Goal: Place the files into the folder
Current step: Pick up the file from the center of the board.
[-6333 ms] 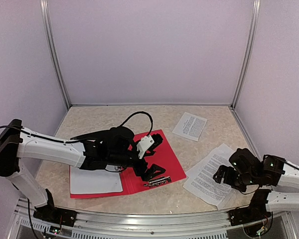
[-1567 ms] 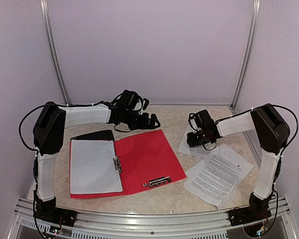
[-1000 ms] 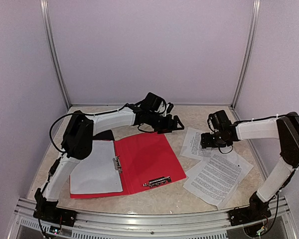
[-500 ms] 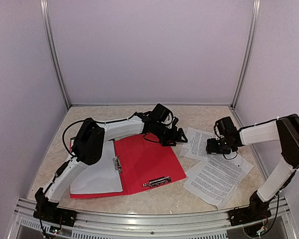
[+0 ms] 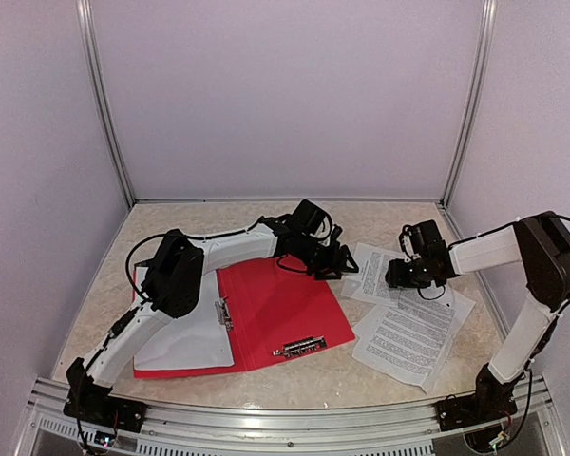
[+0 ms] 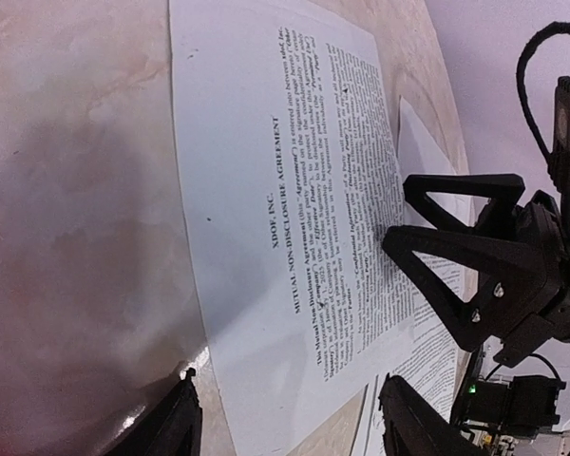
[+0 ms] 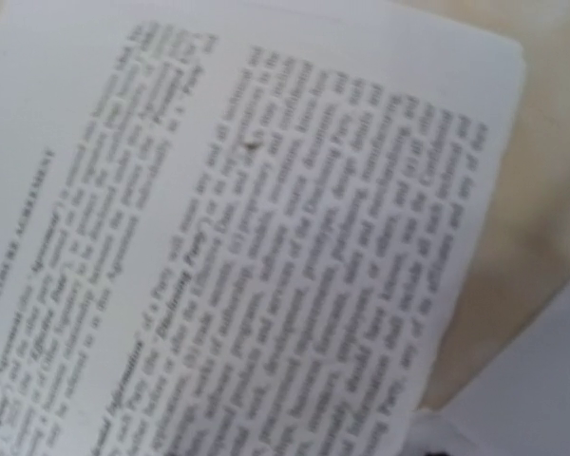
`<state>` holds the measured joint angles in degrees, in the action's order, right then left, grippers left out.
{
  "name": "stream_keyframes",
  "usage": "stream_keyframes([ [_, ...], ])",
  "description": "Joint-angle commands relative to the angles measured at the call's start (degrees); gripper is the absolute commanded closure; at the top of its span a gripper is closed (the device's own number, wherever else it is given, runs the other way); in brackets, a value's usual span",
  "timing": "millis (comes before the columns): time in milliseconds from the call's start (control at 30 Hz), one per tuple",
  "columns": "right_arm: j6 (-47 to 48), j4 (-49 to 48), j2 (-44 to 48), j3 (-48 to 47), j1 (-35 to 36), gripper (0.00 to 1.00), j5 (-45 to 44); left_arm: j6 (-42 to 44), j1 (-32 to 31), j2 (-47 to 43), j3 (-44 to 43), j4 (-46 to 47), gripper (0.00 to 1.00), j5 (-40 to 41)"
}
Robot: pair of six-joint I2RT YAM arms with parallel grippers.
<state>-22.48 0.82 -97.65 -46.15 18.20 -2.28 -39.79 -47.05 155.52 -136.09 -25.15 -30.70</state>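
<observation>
The red folder lies open at the middle left, a blank white sheet on its left flap. One printed file lies just right of the folder. My left gripper is open at that sheet's left edge, one finger on each side of it. Over the sheet's right part, my right gripper hovers low with its fingers apart; its own camera shows mostly print. More printed files lie stacked at the front right.
Two metal clips sit on the folder. Pale booth walls and metal posts close in the table on three sides. The left arm stretches across the folder's back edge.
My left gripper has swung right and toward the back, to the printed sheet's edge. The right gripper has come in over the same sheet. Both pairs of jaws have narrowed somewhat.
</observation>
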Motion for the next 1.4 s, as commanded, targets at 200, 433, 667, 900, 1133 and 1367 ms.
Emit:
stream_keyframes([
  [200, -4.23, -5.24, -0.51, 5.57, 0.58, 0.52, 7.21, -7.44, -0.5, 5.72, 1.85, 3.87, 0.45, -5.91],
  [433, -6.0, -6.19, -0.33, 5.98, 1.01, 0.57, 7.29, -8.31, -0.24, 4.23, 5.29, 8.02, 0.49, -6.96],
  [667, -8.22, -6.52, 2.35, 6.08, 0.98, 0.57, 6.37, -7.96, -0.23, 3.29, 7.45, 9.26, 0.5, -7.48],
  [900, -9.09, -6.62, 2.77, 5.72, 0.99, 0.67, 6.25, -7.39, -0.41, 0.98, 12.08, 11.5, 0.56, -7.14],
  [1133, -9.14, -5.88, 4.2, 5.34, 0.97, 0.75, 5.37, -5.69, -0.5, 0.25, 12.64, 10.92, 0.71, -6.07],
  [1367, -7.32, -3.25, 4.82, 3.9, 0.99, 0.75, 3.55, -3.99, -0.02, -1.88, 14.01, 9.84, 0.84, -4.94],
])
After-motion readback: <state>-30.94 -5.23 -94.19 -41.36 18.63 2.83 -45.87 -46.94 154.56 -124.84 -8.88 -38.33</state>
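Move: Between the left hand's open fingers lies the left edge of the center file, near its closer corner; the sheet's middle is about 8 cm to that hand's right, 2 cm back and 3 cm below. From there the lower file lies roughly 12 cm right and 18 cm back, and the open red folder's middle some 28 cm left and 13 cm back. For the right hand, the center file's middle is about 2 cm left, 1 cm back and 2 cm below. Closing on the file's left edge near its closer corner, the left hand edges right about 1.5 cm and then slightly back left, drifting back and sinking some 1.5 cm each, and ends pinching the paper. The right hand, low over the file, shifts about 2 cm left towards the left hand, tilts some 10 degrees and narrows its fingers well down, then rises about 1 cm. ##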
